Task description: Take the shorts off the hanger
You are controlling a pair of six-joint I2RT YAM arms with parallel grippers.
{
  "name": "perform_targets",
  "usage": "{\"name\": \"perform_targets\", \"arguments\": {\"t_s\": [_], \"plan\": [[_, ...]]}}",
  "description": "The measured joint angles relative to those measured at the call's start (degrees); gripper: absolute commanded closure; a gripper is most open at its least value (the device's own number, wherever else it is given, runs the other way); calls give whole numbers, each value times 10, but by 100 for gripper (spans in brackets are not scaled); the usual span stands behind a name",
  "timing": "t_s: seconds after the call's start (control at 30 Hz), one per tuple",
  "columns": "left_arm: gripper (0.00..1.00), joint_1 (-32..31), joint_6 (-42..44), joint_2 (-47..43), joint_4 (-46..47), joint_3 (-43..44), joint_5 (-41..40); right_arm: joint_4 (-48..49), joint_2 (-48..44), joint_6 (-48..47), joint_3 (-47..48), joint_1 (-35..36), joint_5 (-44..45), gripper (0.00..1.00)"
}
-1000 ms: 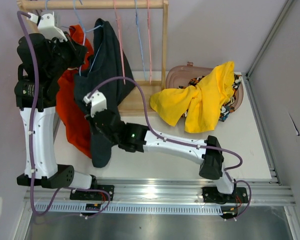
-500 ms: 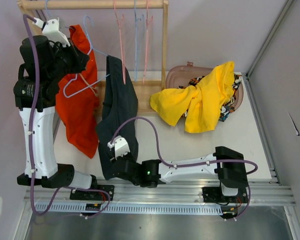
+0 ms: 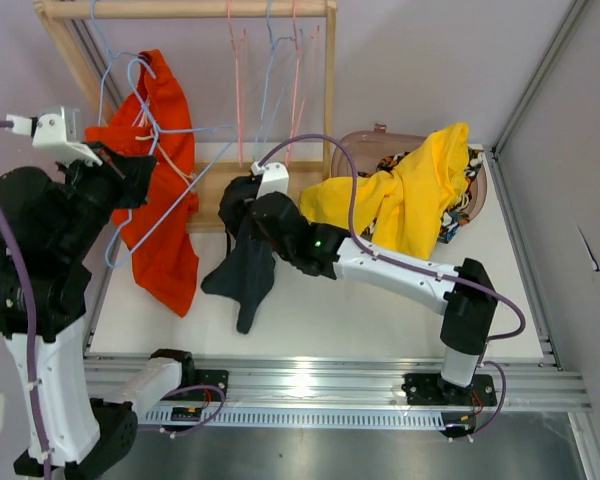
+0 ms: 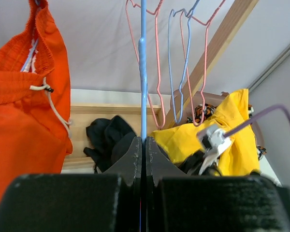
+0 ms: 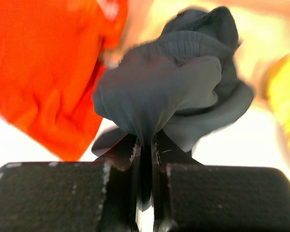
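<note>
The black shorts [image 3: 242, 278] hang bunched from my right gripper [image 3: 248, 222], off any hanger, above the table in front of the rack's base. The right wrist view shows that gripper [image 5: 145, 141] shut on a fold of the black shorts [image 5: 164, 82]. My left gripper [image 4: 143, 144] is shut on the wire of an empty blue hanger [image 4: 143, 72], which is off the rail and slants left [image 3: 170, 205]. The orange-red shorts [image 3: 158, 215] hang on their own hanger next to my left gripper [image 3: 138, 175]. The yellow shorts [image 3: 410, 200] and patterned shorts [image 3: 458, 222] lie in the basket.
The wooden rack [image 3: 329, 90] stands at the back, with empty pink and blue hangers [image 3: 280, 80] on its rail. A brown basket [image 3: 365, 145] sits right of it. A metal rail [image 3: 330, 380] runs along the near edge. Walls close in at left and right.
The black shorts came off the blue hanger. My right gripper pulled them toward the near edge, then carried them back up beside the rack's base. My left arm moved toward the near edge with the hanger.
</note>
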Motion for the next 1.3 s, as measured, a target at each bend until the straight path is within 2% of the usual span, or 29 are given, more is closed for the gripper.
{"name": "perform_targets", "arguments": {"t_s": [0.1, 0.17, 0.3, 0.4, 0.53, 0.6, 0.77, 0.9, 1.0, 1.1, 1.13, 1.17, 1.2, 1.23, 1.3], "plan": [[100, 0, 3, -26, -2, -10, -17, -6, -17, -9, 3, -3, -2, 100], [100, 0, 8, -22, 3, -9, -38, -6, -51, -10, -36, 21, 3, 100], [100, 0, 18, 16, 12, 0, -81, -32, -118, -10, -110, 74, 26, 100], [100, 0, 19, 52, 27, 12, -100, -66, -153, -15, -117, 68, 47, 100], [100, 0, 20, 91, 36, 12, -104, -100, -205, -35, -110, -29, 71, 100], [100, 0, 22, 95, 39, 8, -105, -109, -227, -47, -88, -104, 71, 100], [100, 0, 33, 87, 52, 7, -111, -114, -239, -71, 14, -306, 45, 100], [100, 0, 38, 84, 63, 7, -120, -114, -212, -80, 113, -421, 1, 100], [100, 0, 39, 92, 70, 8, -125, -104, -174, -82, 169, -471, -25, 100], [100, 0, 39, 111, 83, 9, -130, -96, -163, -78, 147, -483, -47, 100], [100, 0, 40, 120, 89, 9, -132, -75, -168, -76, 106, -483, -60, 97], [100, 0, 41, 132, 90, 13, -132, -70, -176, -71, 66, -483, -73, 43], [100, 0, 42, 142, 92, 19, -132, -65, -182, -63, 26, -483, -87, 14], [100, 0, 43, 157, 96, 29, -132, -48, -191, -58, -26, -481, -101, 1], [100, 0, 43, 191, 97, 56, -127, -42, -205, -43, -123, -475, -121, 1]]}}
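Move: From the right hand, which holds the dark shorts, the yellow shorts on the tray pile lie about 35 cm right, 10 ahead and 18 below; the tray's middle is some 37 right, 15 ahead and 23 below. The rack's right post foot is roughly 13 ahead, 18 right and 25 below. The left hand grips an empty blue hanger; the rod is about 28 cm ahead and 15 up, the orange shorts some 18 ahead, 4 left, 15 below. Still pinching the dark shorts, the right hand draws back about 7 cm, then sweeps roughly 35 cm right and well forward, rising high and turning clockwise towards the tray. It comes down nearly 20 cm over the pile, fingers spreading wide to let go. The left hand keeps the blue hanger and, after a pause partway, ends some 13 cm farther forward towards the rod, turning slightly counter-clockwise. ##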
